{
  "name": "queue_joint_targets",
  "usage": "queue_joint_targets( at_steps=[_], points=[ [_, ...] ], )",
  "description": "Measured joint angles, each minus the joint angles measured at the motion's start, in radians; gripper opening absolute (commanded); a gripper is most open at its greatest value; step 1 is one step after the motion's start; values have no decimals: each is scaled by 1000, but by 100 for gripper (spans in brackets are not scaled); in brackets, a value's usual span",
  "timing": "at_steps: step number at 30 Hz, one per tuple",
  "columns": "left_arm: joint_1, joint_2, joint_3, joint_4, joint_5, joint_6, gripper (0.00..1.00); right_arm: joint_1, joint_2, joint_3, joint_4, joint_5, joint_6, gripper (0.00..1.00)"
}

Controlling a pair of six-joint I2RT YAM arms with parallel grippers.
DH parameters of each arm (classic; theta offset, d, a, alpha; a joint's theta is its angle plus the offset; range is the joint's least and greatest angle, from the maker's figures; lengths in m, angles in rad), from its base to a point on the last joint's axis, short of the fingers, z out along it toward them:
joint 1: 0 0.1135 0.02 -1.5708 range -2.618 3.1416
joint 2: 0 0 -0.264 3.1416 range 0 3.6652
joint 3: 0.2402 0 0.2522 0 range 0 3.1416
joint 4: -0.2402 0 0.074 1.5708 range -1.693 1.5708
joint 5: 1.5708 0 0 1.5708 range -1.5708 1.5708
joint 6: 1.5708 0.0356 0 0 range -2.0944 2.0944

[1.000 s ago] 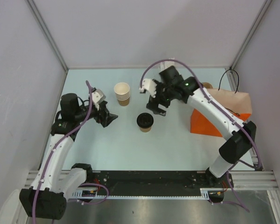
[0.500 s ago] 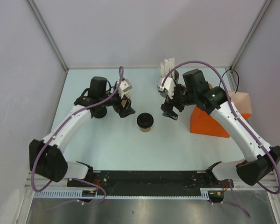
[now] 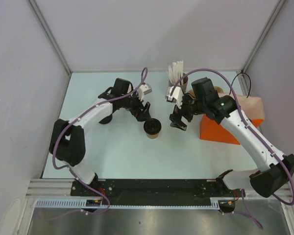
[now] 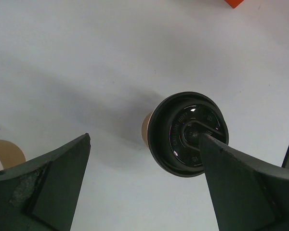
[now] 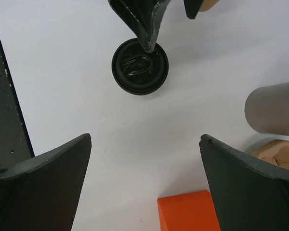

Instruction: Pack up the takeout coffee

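The takeout coffee (image 3: 152, 128), a small tan cup with a black lid, stands upright on the table. My left gripper (image 3: 143, 113) hangs open just up and left of it. In the left wrist view the lid (image 4: 182, 134) sits partly behind the right fingertip (image 4: 231, 168), off-centre between the wide jaws of the left gripper (image 4: 144, 139). My right gripper (image 3: 178, 120) is open to the right of the cup, holding nothing. The right wrist view shows the coffee (image 5: 139, 66) well ahead of the right gripper (image 5: 145, 138). The orange paper bag (image 3: 218, 129) lies to the right.
A holder with white sticks (image 3: 178, 73) stands at the back behind the right arm. A tan cup rim (image 4: 2, 154) shows at the left wrist view's lower left. A dark round object (image 3: 105, 119) sits under the left arm. Grey walls enclose the table.
My left arm has swung right, bringing its open gripper up to the coffee. The right gripper drew back to the right of the cup, uncovering the holder with white sticks.
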Motion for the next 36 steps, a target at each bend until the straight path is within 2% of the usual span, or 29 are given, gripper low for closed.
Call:
queue_joint_targets(
  at_steps=[22, 32, 36],
  points=[
    [-4, 126, 19, -55, 102, 3, 99, 39, -43, -31, 24, 25, -8, 100],
    [-6, 146, 24, -55, 131, 2, 75, 53, -43, -34, 25, 38, -8, 100],
    [-6, 149, 26, -55, 145, 2, 71, 53, -44, -35, 25, 42, -9, 100]
  ],
)
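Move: The lidded coffee cup stands about 4 cm back and 3 cm to the right of the left hand, its middle some 8 cm lower. The stack of paper cups is about 10 cm ahead and 8 cm left of that hand, and the black lid stack about 2 cm ahead and 20 cm left, both roughly 8 to 11 cm below. From the right hand, the lidded cup lies about 3 cm ahead, 9 cm left and 17 cm below. Towards the lid of the coffee cup the left hand sinks about 4 cm, easing back some 2 cm and slightly right, while the wrist turns roughly 10 degrees. With the descent done, the wide-open fingers begin to close over the lid, to about three quarters open; whether a fingertip touches the lid can't be seen. ##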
